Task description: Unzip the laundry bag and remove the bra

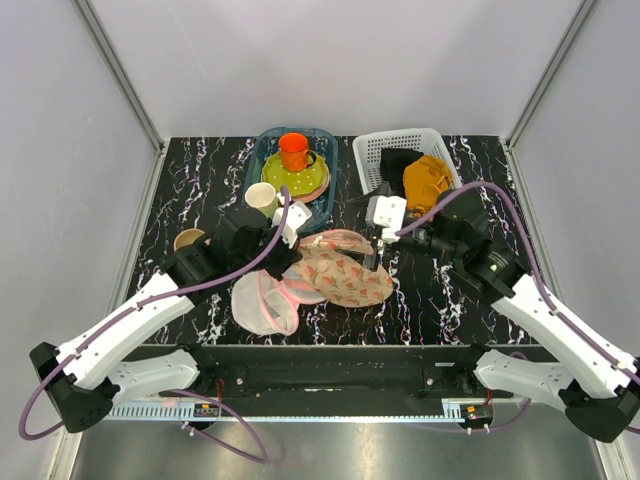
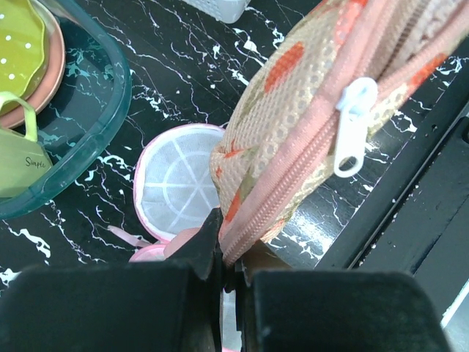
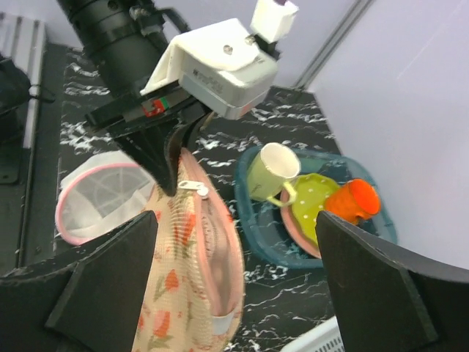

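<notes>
The laundry bag [image 1: 340, 272], peach with a red-green print, lies at the table's middle. My left gripper [image 2: 229, 253] is shut on the bag's pink zip edge [image 2: 293, 172], at the bag's left end [image 1: 292, 262]. The white zip pull [image 2: 353, 125] hangs just beyond those fingers. My right gripper [image 3: 236, 220] stands open above the bag's right end [image 1: 372, 258], holding nothing. In the right wrist view the bag [image 3: 176, 293] gapes along the zip, with pale pink fabric and a small white tag [image 3: 227, 323] inside. I cannot tell whether that fabric is the bra or the lining.
A round white mesh pouch [image 1: 258, 302] with a pink rim lies at the bag's near left. A teal tub [image 1: 256, 165] with cups and plates stands behind. A white basket [image 1: 400, 140] at back right holds mustard and black garments. A tan cup [image 1: 188, 240] sits left.
</notes>
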Action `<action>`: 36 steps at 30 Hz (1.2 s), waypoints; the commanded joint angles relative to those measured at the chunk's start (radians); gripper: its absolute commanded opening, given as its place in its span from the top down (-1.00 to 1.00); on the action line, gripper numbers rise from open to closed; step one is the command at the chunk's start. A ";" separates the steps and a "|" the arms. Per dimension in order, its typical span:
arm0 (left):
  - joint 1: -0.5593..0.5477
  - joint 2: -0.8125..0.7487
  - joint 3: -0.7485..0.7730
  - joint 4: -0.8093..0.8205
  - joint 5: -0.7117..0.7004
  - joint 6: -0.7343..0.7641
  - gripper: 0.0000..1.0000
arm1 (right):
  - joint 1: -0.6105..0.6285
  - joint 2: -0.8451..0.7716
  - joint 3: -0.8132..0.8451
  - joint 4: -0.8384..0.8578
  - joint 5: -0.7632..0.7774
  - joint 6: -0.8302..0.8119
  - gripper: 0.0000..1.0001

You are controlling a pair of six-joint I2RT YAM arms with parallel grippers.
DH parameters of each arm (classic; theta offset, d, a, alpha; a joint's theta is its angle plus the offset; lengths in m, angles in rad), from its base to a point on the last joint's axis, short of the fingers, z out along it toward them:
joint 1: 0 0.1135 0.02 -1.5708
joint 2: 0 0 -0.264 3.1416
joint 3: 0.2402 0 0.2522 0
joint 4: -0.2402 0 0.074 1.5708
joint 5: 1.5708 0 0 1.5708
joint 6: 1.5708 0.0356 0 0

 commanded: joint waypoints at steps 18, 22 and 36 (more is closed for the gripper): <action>-0.005 0.002 0.010 0.089 -0.008 0.005 1.00 | 0.007 0.142 0.011 -0.063 -0.021 0.036 -0.17; -0.005 0.003 0.012 0.094 -0.003 0.005 1.00 | 0.007 0.131 -0.008 -0.048 -0.013 0.040 0.86; 0.037 -0.164 0.040 0.201 -0.077 -0.190 -0.65 | 0.007 0.028 -0.115 -0.040 0.097 0.040 1.00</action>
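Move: The left hand still holds the laundry bag's end; the right hand's grip spot on the bag's zipped edge is about 12 cm to its right, 2 cm farther out and 3 cm higher. The mesh bag lies some 9 cm left of this hand, 4 cm back and 20 cm below. From the open right hand the grip spot is 2 cm ahead, 3 cm left and 8 cm down; the white basket is roughly 30 cm ahead, 18 cm right and 30 cm below. Right hand sinks about 8 cm and pinches the laundry bag's zipped edge; left then lets go, rising. ##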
